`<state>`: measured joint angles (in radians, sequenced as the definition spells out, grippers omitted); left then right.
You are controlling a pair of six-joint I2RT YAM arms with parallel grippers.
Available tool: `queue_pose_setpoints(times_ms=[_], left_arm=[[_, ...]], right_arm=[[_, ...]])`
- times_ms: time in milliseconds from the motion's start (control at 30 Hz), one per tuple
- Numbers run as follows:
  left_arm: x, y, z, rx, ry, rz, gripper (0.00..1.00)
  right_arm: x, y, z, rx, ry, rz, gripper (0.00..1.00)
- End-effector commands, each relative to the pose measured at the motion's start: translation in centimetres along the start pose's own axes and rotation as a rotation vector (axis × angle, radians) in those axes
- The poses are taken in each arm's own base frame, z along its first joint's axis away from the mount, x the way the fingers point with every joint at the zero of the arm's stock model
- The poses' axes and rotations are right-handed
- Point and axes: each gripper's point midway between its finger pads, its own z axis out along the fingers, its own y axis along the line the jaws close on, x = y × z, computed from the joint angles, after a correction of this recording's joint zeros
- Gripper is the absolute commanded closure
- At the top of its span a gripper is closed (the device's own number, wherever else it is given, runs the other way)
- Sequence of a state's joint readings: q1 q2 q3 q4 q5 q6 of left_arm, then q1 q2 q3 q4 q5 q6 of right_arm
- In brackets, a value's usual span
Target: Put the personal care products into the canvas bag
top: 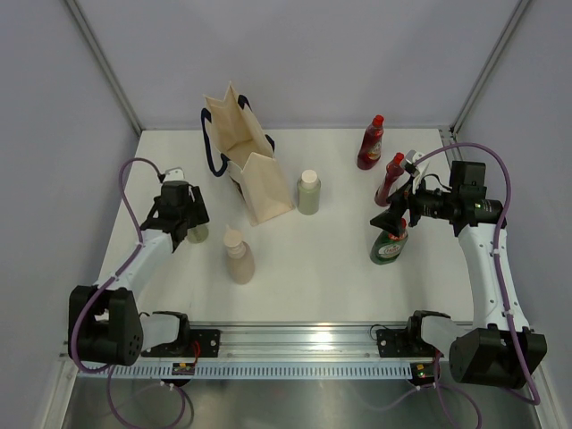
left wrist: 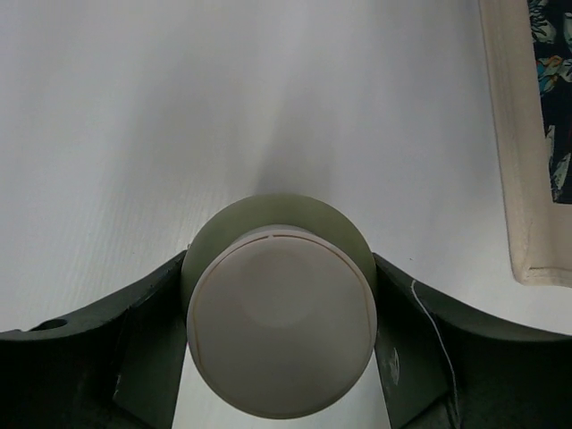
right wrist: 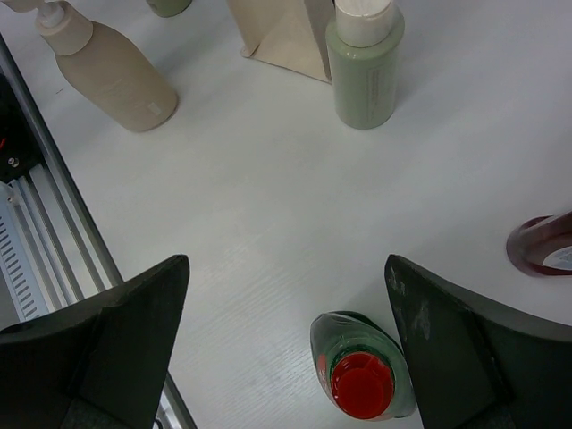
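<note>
The canvas bag [top: 250,165] stands open at the back left, its cloth edge [left wrist: 523,134] showing in the left wrist view. My left gripper [top: 183,219] is down over a sage-green bottle [top: 198,234]. Seen from above, the whitish cap [left wrist: 281,326] sits between the dark fingers [left wrist: 134,349], which press both sides of the bottle. A pinkish-beige bottle [top: 239,256] [right wrist: 112,67] stands in front of the bag. A second sage-green bottle [top: 308,192] [right wrist: 362,67] stands right of the bag. My right gripper [top: 393,219] [right wrist: 286,340] hangs open and holds nothing.
A green bottle with a red cap [top: 389,243] [right wrist: 362,375] stands right under the right gripper, close to its right finger. Two dark red bottles [top: 371,143] [top: 391,179] stand at the back right. The metal rail [right wrist: 45,250] runs along the near edge.
</note>
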<state>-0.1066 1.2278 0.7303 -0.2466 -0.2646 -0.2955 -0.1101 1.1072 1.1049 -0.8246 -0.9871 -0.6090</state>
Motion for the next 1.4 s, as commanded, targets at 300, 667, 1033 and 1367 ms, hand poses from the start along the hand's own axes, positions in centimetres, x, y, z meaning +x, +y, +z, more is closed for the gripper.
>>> queue_pose_setpoints(times_ms=[300, 667, 1033, 1367], left_arm=[[-11.4, -6.7, -9.4, 0.381, -0.234, -0.328, 1.00], [-18.8, -9.2, -19.3, 0.644, -0.366, -0.508, 1.00], [-28.3, -12.4, -23.3, 0.771, -0.480, -0.444, 1.00], [-30.7, -15.8, -12.9, 0.560, -0.429, -0.217, 1.00]], right_arm=[[-1.1, 0.1, -0.2, 0.000, -0.030, -0.023, 0.00], [-1.1, 0.3, -0.2, -0.005, -0.034, -0.025, 0.00], [-1.3, 0.3, -0.1, -0.011, -0.042, -0.028, 0.00], [-1.3, 0.6, -0.5, 0.012, -0.044, -0.044, 0.01]])
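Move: The green bottle is already gripped between the left fingers and is to go to the canvas bag. The bag's mouth lies about 17 cm ahead of that hand, 16 cm to its right and some 15 cm higher. The pump bottle stands 9 cm back and 13 cm right of the left hand; the second green bottle 11 cm ahead and 33 cm right. From the idle right hand the mouth is roughly 22 cm ahead, 36 cm left, about level. The green bottle, kept in the left gripper's hold, is lifted off the table and carried up some 30 cm while drifting about 10 cm right. It then swings forward some 12 cm towards the bag's mouth, dipping slightly at the end. On the way the hand rolls about 30 degrees, left side down, and its fingers tip up; they stay shut on the bottle. ##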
